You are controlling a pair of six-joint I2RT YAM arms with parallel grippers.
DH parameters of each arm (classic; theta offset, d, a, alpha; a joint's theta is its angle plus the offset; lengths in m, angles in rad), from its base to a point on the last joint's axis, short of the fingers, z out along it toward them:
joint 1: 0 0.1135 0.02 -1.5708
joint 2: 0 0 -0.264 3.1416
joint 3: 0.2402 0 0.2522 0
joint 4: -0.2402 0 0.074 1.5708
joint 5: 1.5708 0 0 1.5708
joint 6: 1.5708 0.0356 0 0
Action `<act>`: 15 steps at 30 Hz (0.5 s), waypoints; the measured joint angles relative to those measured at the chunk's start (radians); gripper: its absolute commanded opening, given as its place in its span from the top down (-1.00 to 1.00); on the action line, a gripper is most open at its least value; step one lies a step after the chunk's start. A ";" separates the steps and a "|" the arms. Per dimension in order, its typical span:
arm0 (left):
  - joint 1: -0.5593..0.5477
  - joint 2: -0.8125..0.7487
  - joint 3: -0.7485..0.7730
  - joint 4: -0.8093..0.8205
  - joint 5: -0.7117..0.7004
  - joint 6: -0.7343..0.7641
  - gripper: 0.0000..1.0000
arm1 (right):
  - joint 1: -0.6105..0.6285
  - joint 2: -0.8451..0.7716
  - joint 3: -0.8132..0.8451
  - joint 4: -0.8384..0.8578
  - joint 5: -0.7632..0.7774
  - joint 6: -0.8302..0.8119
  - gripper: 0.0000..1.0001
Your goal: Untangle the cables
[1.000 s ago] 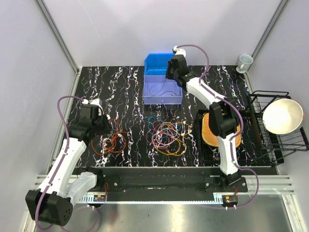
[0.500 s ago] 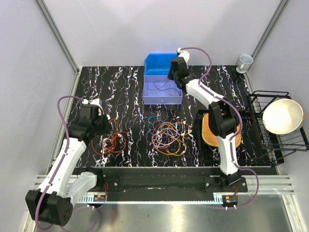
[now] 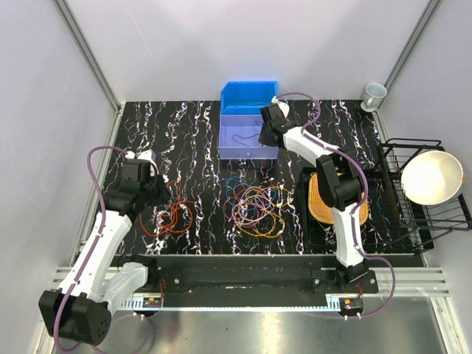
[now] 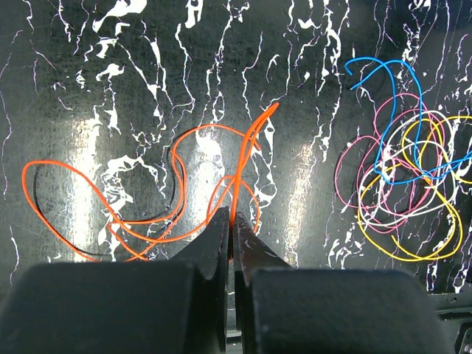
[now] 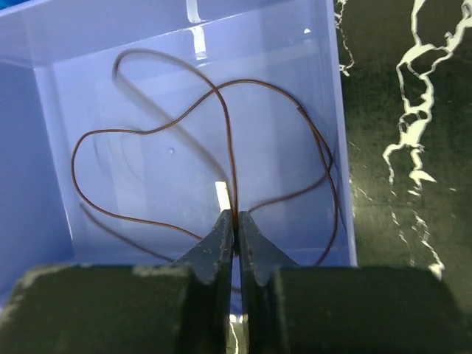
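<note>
The cables lie in two groups on the black marbled table. A tangle of yellow, purple, pink and blue cables point(image 3: 257, 206) sits mid-table and also shows in the left wrist view as the tangle point(image 4: 409, 192). Looped orange cables point(image 3: 173, 217) lie to the left. My left gripper point(image 4: 232, 217) is shut on an orange cable point(image 4: 247, 140) that rises from the loops; from above, the left gripper point(image 3: 164, 198) is at their upper left edge. My right gripper point(image 5: 236, 217) is shut on a thin dark brown cable point(image 5: 147, 129) whose loops hang into the pale purple bin point(image 5: 44, 147).
A blue bin point(image 3: 249, 92) stands behind the pale purple bin point(image 3: 227, 147) at the back centre. A woven orange mat point(image 3: 318, 195) lies right of the tangle. A black wire rack point(image 3: 424, 217) holds a white bowl point(image 3: 431, 177). A cup point(image 3: 374, 94) stands at the back right.
My right gripper has come nearer, from over the blue bin to over the pale purple bin's right side, and the brown cable has settled lower into it. The left arm has not moved.
</note>
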 measured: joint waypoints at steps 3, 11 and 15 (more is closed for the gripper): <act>0.000 -0.010 0.000 0.000 0.000 0.000 1.00 | 0.000 0.000 0.061 -0.080 -0.009 0.012 0.19; 0.000 -0.038 0.000 0.000 -0.001 0.000 1.00 | 0.000 -0.065 0.130 -0.196 -0.021 0.015 -0.25; 0.000 -0.050 0.000 0.000 -0.001 0.000 1.00 | 0.000 -0.127 0.127 -0.241 -0.018 0.015 -0.27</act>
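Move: The purple box, into which the right hand is lowering the brown cable, has its middle roughly 4 cm to that hand's left, 3 cm ahead and 2 cm below. The blue box stands some 15 cm ahead and 4 cm left, and the pile of tangled cables lies about 25 cm back, 2 cm left and 5 cm below. From the left hand, the purple box's middle is about 30 cm ahead, 25 cm right and 10 cm below. Over the front right part of the purple box, the right fingers let go of the brown cable they were pinching, opening from nearly shut to a bit over half. The hand climbs away from the cable and the box floor as they part, about 8 cm up and easing back some 2 cm late on, with its tilt hardly changed. ##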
